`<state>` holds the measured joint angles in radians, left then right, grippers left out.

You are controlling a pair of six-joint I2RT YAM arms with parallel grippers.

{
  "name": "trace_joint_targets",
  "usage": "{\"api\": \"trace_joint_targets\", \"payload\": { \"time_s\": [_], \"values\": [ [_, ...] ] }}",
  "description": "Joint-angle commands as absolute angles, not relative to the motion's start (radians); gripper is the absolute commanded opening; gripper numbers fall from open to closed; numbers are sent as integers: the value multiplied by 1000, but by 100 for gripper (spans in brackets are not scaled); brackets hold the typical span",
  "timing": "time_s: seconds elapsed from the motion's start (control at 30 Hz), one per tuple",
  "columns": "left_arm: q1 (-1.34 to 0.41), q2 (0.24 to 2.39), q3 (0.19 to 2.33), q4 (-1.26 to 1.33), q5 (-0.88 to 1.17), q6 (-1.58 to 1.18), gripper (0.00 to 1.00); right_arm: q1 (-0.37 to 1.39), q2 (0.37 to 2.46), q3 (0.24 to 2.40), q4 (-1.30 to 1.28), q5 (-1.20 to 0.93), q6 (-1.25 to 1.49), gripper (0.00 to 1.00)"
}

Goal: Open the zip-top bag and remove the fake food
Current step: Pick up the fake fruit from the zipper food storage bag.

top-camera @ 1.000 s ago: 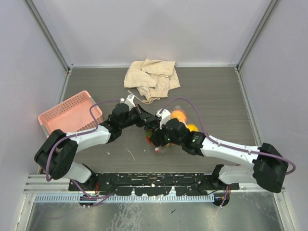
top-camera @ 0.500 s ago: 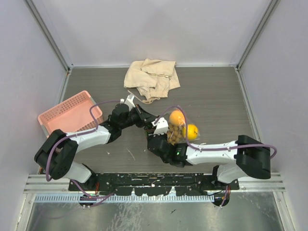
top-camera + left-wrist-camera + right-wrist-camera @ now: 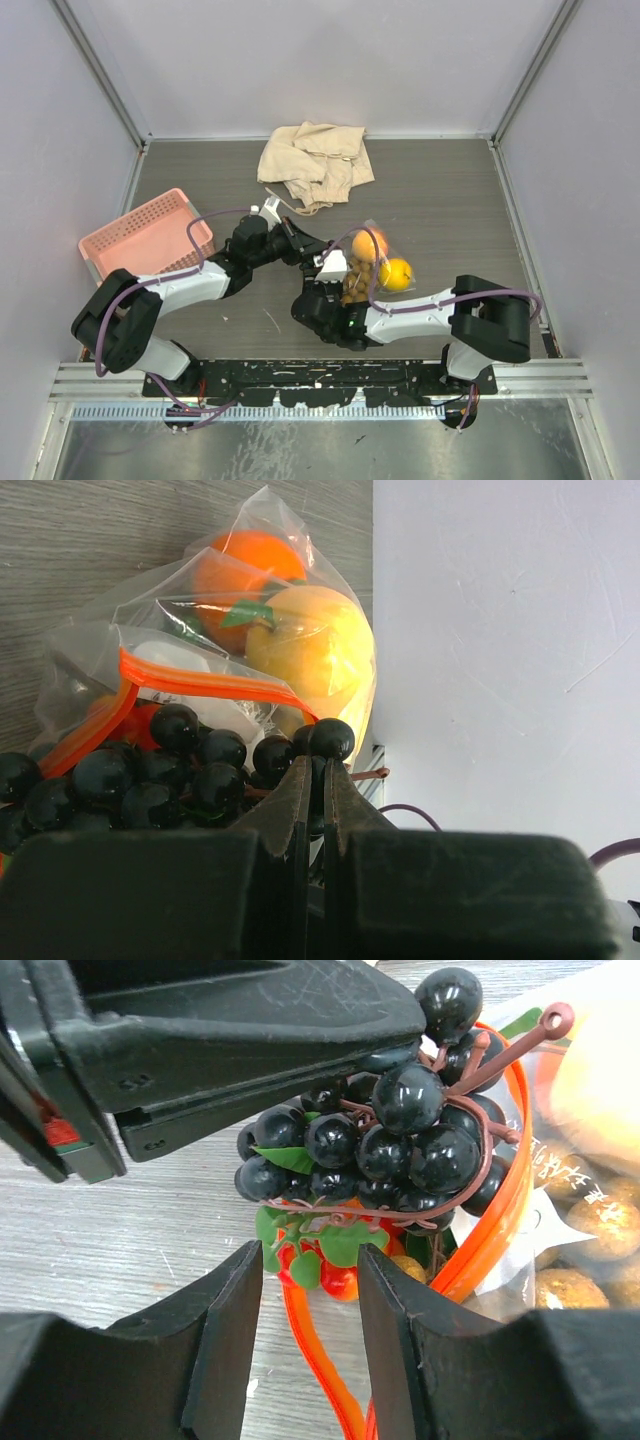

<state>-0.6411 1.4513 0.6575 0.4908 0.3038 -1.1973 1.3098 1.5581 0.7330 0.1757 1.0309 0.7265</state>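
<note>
The zip-top bag (image 3: 372, 262) lies mid-table, its orange-red zip strip (image 3: 205, 681) parted. Inside it sit an orange fruit (image 3: 243, 566), a yellow lemon (image 3: 312, 646) and a tan berry cluster (image 3: 592, 1222). The dark purple grapes (image 3: 400, 1132) hang at the bag's mouth, with my left gripper (image 3: 318, 768) shut on them. Red berries with green leaves (image 3: 335, 1258) sit just below the grapes. My right gripper (image 3: 310, 1256) is open just in front of the mouth. Its fingers stand either side of the zip strip (image 3: 318, 1352) without touching it.
A beige cloth (image 3: 315, 163) lies crumpled at the back of the table. A pink mesh basket (image 3: 150, 235) stands at the left edge. Both arms meet close together at the bag, and grey walls enclose the table.
The right arm has swung from lying over the bag to its near left side, uncovering the orange and lemon. The left gripper has stayed put, shut.
</note>
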Motion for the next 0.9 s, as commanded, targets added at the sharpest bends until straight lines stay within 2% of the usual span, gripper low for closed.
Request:
{"api": "trace_joint_targets", "payload": {
  "time_s": [0.0, 0.23, 0.27, 0.4, 0.53, 0.87],
  "values": [
    [-638, 1432, 661, 575, 329, -1206, 0, 1315, 1587, 770, 247, 1126, 783, 49],
    [-638, 1432, 659, 575, 337, -1210, 0, 1293, 1627, 753, 350, 1130, 733, 47],
    [-637, 1432, 660, 575, 338, -1211, 0, 1285, 1628, 744, 364, 1124, 731, 44],
    [-638, 1431, 655, 578, 342, -1213, 0, 1238, 1615, 693, 431, 1063, 719, 21],
    [-638, 1429, 655, 579, 341, -1213, 0, 1219, 1590, 658, 490, 1029, 658, 8],
    [-623, 1424, 661, 573, 333, -1204, 0, 1220, 1426, 529, 546, 930, 582, 1]
  ]
}}
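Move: Just in front of the open right fingers, some 4 cm ahead and barely below their height, are the green leaves under the black grapes. The grapes hang about 6 cm ahead of this hand and 3 cm above it. In the bag, the potatoes lie roughly 7 cm to its right, 1 cm ahead and 6 cm lower; the orange is 10 cm right, 6 cm ahead, 4 cm lower. From the left hand, holding the grapes, the leaves are about 7 cm below and 2 cm back. Reaching forward about 3 cm and dipping slightly under the held grapes, the right hand shuts its half-open fingers on the green leaves beside the orange zip strip. It then draws off to the right, nearly 3 cm in all, easing back and up about 1 cm at the end with the fingers shut. The left hand stays in place and keeps its pinch on the grapes. ##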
